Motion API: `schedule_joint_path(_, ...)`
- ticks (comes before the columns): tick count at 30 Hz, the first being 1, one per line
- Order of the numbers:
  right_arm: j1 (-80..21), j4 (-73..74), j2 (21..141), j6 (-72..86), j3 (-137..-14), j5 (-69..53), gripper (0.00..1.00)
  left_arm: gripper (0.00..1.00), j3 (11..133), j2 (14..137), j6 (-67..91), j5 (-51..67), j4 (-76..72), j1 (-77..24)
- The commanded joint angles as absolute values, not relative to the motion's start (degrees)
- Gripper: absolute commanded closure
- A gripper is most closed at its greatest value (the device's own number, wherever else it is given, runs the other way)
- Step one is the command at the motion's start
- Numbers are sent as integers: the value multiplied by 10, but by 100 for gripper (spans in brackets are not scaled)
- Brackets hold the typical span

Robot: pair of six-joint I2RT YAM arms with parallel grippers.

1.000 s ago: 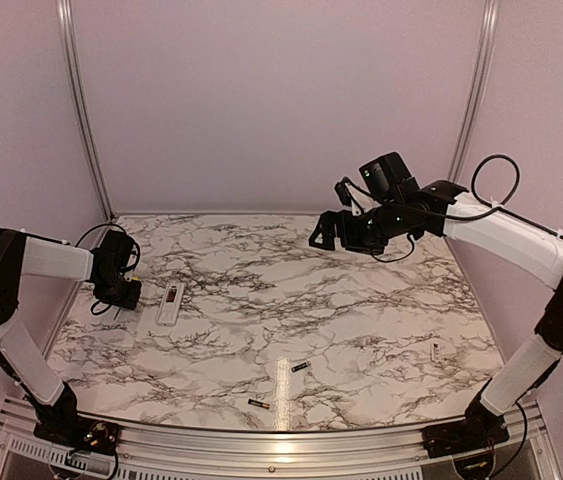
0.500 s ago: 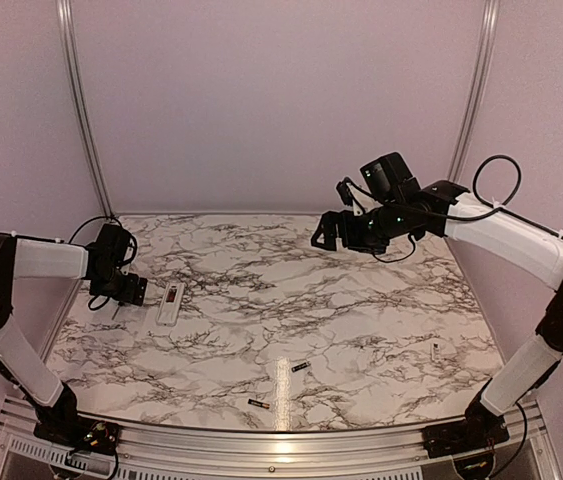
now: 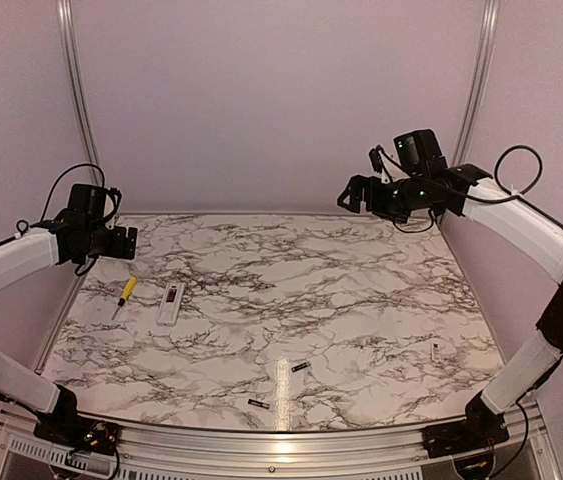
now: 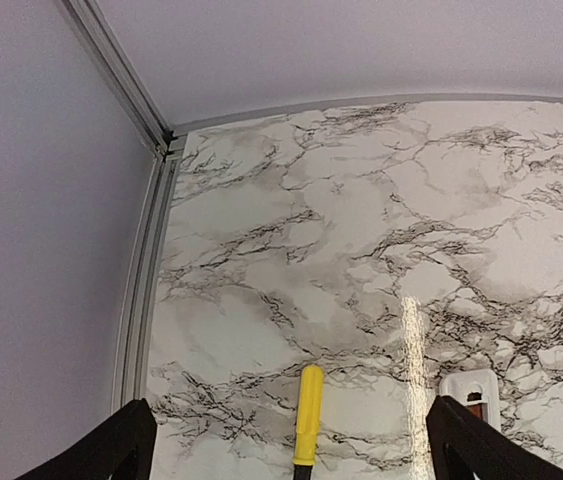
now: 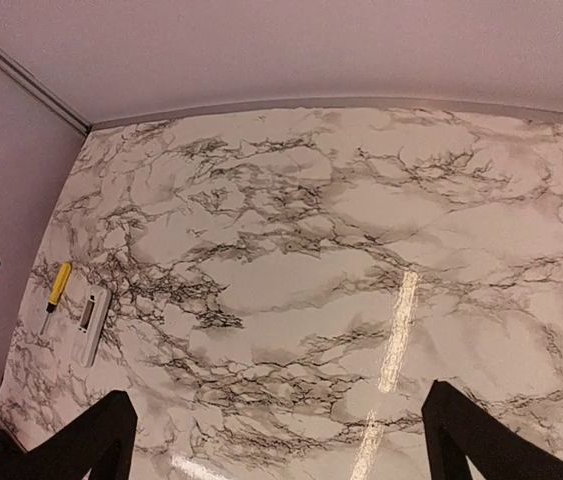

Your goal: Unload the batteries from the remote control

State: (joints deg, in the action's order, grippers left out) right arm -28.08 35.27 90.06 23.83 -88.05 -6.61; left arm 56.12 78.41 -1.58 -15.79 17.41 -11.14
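The white remote control (image 3: 170,302) lies flat at the left of the marble table, its dark recess facing up; its corner (image 4: 471,390) shows in the left wrist view and the whole bar (image 5: 93,322) in the right wrist view. Two dark batteries (image 3: 300,367) (image 3: 258,404) lie loose near the front edge. My left gripper (image 3: 121,240) (image 4: 289,410) hangs open above the back left corner, holding nothing. High at the back right, my right gripper (image 3: 351,195) (image 5: 279,400) is open and empty too.
A yellow-handled screwdriver (image 3: 125,293) (image 4: 308,415) (image 5: 57,287) lies just left of the remote. A small pale speck (image 3: 434,351) lies at the right. Lilac walls with metal rails (image 4: 143,300) close the table at the left, back and right.
My left gripper has opened, left the screwdriver on the table beside the remote, and risen back to the left. The right arm has swung right and higher.
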Motion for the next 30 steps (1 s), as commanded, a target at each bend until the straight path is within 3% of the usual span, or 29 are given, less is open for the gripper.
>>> schedule_joint_path(1,-222,315,857,251,-887,-82,2,1,563,738,-32,-120,131,-109)
schedule_joint_path(14,-173,198,717,259,-735,20,2,1,425,600,-19,-46,-43,-109)
schedule_joint_path(30,-173,175,629,272,-651,56,2,1,393,600,64,-3,-157,-109)
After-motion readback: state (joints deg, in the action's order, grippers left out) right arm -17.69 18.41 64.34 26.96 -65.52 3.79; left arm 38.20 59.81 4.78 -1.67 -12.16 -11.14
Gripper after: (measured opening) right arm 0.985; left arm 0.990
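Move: Below and behind the left hand lies the remote control, some 8 cm back, 9 cm to its right and 17 cm down; the yellow screwdriver lies about 6 cm back from that hand and 1 cm to its left, at the same height. From the right hand the remote is roughly 34 cm left, 7 cm back and 27 cm down, with the nearer loose battery about 23 cm back and 6 cm left on the table. Swinging outward and clear of the table, the right hand goes about 13 cm to its right, rising some 6 cm and turning clockwise while its fingers tip up. The left hand meanwhile climbs about 8 cm away from the screwdriver and remote, drifting rightward and back, its fingers tilting up by nearly 30 degrees. Both grippers stay wide open and empty. ##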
